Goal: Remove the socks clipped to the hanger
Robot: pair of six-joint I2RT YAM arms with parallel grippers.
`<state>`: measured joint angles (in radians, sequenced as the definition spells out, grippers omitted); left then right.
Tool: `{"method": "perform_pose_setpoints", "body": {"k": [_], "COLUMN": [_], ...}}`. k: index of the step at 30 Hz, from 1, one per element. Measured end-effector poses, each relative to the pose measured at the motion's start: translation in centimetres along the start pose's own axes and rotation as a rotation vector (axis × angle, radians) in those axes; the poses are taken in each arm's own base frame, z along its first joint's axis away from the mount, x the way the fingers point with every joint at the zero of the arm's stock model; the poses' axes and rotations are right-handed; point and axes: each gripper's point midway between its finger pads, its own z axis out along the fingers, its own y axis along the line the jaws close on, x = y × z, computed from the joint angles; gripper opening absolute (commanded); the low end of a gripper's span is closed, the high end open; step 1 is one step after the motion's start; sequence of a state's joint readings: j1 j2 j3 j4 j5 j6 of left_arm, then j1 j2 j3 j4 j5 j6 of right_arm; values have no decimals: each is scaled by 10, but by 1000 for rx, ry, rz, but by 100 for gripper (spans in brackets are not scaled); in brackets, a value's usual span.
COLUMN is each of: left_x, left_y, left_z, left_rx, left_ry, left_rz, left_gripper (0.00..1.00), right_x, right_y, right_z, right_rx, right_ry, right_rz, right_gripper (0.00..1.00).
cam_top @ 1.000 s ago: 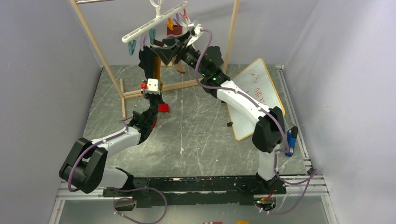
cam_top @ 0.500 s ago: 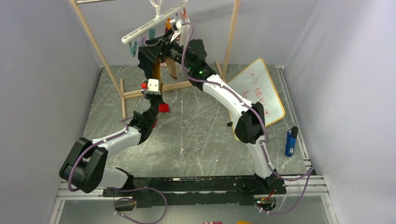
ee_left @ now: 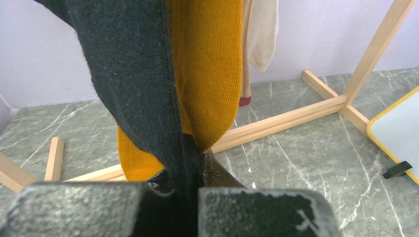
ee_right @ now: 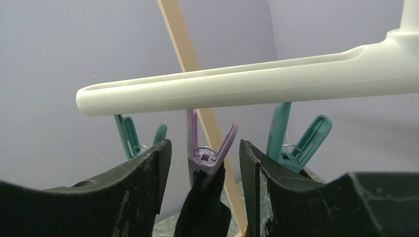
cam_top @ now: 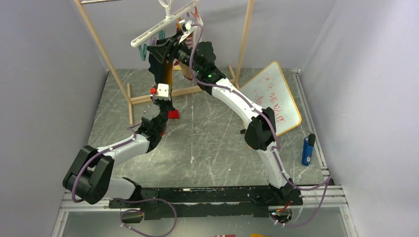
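The white hanger (ee_right: 247, 84) hangs from the wooden rack with its row of clips below. A purple clip (ee_right: 207, 148) holds the top of the black sock (ee_right: 202, 207). My right gripper (ee_right: 205, 168) is open, with one finger on each side of that clip and a gap on both sides. The black sock (ee_left: 133, 74) hangs down into my left gripper (ee_left: 190, 195), which is shut on its lower end. Behind it hang the mustard-yellow sock (ee_left: 207, 74) and a white sock (ee_left: 262, 34). From above, the right gripper (cam_top: 158, 49) is just under the hanger (cam_top: 163, 27).
Teal clips (ee_right: 131, 136) (ee_right: 296, 140) flank the purple one. The wooden rack frame (cam_top: 104, 49) stands at the back, with its base rail (ee_left: 281, 121) on the marble floor. A red sock (cam_top: 173, 114) lies on the floor. A whiteboard (cam_top: 274, 98) and a blue object (cam_top: 307, 149) lie at the right.
My right arm swung left along the hanger from beside the right-hand teal clip to the purple clip, and its jaws narrowed. The left gripper stayed shut on the black sock.
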<state>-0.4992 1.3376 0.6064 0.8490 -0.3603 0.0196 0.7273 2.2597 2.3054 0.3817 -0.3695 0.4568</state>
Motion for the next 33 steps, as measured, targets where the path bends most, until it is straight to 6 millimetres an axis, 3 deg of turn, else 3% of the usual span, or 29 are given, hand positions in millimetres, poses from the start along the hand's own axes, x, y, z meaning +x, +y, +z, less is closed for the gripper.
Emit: {"method": "perform_pose_setpoints", "body": {"k": [10,20,28,33], "left_x": [-3,-4,-3,0], "left_y": [-4,-4,-5,-4], "left_z": [1,1,0,-1], "left_rx": [8,10,11,12], "left_ry": [-5,-5,-2,15], "left_rz": [-1,4,13,19], "left_gripper": [5,5,5,5], "right_x": [-9,-18,-18,-18], "right_y": [-6,-1,-2,-2], "right_z": [2,4,5,5], "right_rx": [34,27,24,24], "right_ry": [-38,-59,-61,-61], "right_rz": [-6,-7,-6,-6], "right_gripper": [50,29,4,0]}}
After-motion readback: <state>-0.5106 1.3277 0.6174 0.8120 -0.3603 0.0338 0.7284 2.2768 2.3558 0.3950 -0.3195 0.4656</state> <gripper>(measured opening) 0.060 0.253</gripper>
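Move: The purple peg holding the black sock stands almost between the right hand's open fingers, about 1 cm ahead, 1 cm left and 2 cm above. The end teal peg is some 2 cm back and 5 cm left; the yellow sock's teal peg is 5 cm ahead and 3 cm right. From the left hand, which already grips the black sock's toe, the purple peg lies about 4 cm ahead, 5 cm left, 22 cm up. The purple peg's spread handles are taken between the right fingertips: the hand eases up about 2 cm with barely any turn, and its fingers, already closing on the rise, go on to pinch the two handles together and hold them under the white bar. The left hand stays put, keeping its grip on the black sock's toe below. ##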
